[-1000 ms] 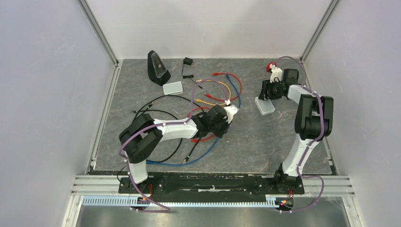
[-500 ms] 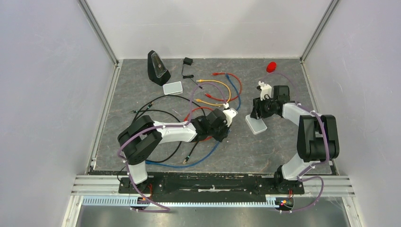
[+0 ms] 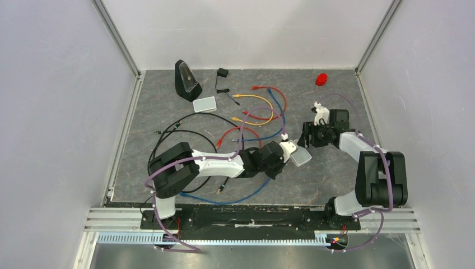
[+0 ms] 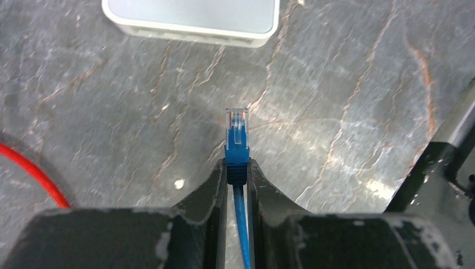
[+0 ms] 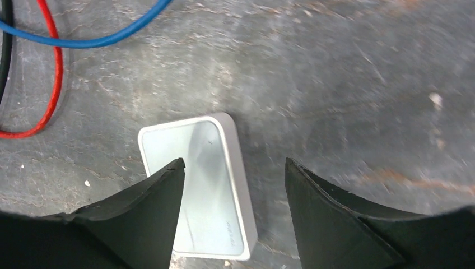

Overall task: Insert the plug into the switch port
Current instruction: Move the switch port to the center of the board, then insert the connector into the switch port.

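My left gripper (image 4: 237, 168) is shut on the blue boot of a network cable. Its clear plug (image 4: 237, 124) sticks out ahead of the fingertips, just above the mat. The plug points at the near edge of a flat pale grey-white switch box (image 4: 190, 17), with a gap of bare mat between them. I cannot make out the switch port in that edge. From above, the box (image 3: 301, 157) lies just right of the left gripper (image 3: 290, 152). My right gripper (image 5: 234, 168) hangs open over the box (image 5: 201, 190), its left finger above the lid and nothing held.
A black wedge-shaped device (image 3: 186, 80) and a second pale box (image 3: 204, 104) stand at the back left, near a black adapter (image 3: 222, 73). A red object (image 3: 321, 79) lies at the back right. Red, yellow, blue and black cables (image 3: 255, 112) sprawl across the middle.
The right gripper brought the pale box from the back right toward the middle, set it on the mat and opened. The left arm swung right with the plug, close to the box.
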Controlling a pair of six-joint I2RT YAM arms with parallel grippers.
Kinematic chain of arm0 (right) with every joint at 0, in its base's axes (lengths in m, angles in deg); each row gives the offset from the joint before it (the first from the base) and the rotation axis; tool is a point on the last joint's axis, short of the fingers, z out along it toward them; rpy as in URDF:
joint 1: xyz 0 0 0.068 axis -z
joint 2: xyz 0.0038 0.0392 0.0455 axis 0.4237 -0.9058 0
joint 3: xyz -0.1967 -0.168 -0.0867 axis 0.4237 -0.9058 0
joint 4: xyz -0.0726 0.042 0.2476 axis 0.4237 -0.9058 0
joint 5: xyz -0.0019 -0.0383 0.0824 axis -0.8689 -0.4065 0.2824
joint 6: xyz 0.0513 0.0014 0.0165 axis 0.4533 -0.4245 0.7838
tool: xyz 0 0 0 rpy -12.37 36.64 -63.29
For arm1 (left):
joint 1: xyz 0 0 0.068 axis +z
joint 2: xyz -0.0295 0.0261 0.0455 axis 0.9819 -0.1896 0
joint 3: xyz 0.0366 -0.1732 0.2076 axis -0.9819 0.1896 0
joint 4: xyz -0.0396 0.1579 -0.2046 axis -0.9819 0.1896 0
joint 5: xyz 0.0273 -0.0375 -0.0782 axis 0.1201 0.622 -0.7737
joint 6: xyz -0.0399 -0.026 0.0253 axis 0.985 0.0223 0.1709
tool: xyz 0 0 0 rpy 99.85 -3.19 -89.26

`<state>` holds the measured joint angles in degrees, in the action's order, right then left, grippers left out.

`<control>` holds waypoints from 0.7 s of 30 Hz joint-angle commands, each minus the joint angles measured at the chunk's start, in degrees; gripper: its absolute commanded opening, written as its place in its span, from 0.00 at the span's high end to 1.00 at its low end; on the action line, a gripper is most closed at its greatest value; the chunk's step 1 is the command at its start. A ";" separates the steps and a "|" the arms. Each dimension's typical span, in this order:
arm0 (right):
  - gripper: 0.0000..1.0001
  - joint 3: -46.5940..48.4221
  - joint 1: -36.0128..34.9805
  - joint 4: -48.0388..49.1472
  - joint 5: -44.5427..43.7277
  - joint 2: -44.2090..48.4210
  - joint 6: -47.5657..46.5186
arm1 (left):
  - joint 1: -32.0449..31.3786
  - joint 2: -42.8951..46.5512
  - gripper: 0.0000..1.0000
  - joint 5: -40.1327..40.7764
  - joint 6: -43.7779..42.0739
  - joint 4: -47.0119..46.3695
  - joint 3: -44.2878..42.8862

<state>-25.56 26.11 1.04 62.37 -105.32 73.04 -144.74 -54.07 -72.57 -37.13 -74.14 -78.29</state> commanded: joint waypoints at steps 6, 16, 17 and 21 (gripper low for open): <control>0.43 -6.06 3.36 2.66 4.79 3.89 2.60 | -2.36 -5.82 0.98 2.04 4.74 1.12 -8.37; 0.57 -10.80 3.36 7.38 7.29 6.02 4.78 | -2.41 -10.09 0.98 7.23 5.34 9.91 -13.85; 0.58 -11.05 3.36 7.56 7.34 5.93 4.81 | -2.39 -10.39 0.98 7.35 5.47 10.83 -14.29; 0.60 -12.40 3.36 9.65 9.09 5.97 5.87 | -2.40 -10.67 0.98 5.75 5.25 9.56 -13.75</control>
<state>-36.12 29.58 7.81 69.58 -100.12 77.85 -147.03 -63.95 -67.24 -33.59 -65.07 -90.66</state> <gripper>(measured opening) 0.412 0.202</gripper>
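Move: The switch lies close to both hands: its middle is about 6 cm ahead and 8 cm to the right of the left hand, which already holds the blue plug, and some 3 cm below it. From the right hand it is roughly 3 cm back, 3 cm left and 2 cm down. A red cable's loop curves by about 7 cm ahead and 7 cm left of the left hand; a loose blue cable bends 4 cm ahead and 10 cm left of the right. The switch's right long edge ends up between the right fingers, one over its top, one beside its side face: that hand swings right and sinks 1 cm, then draws back, about 3 cm in all, and returns 2 cm left, its fingers closing partway and seeming to push the switch along. The left hand, still pinching the plug, goes right nearly 3 cm towards the switch, then sinks about 2 cm. ##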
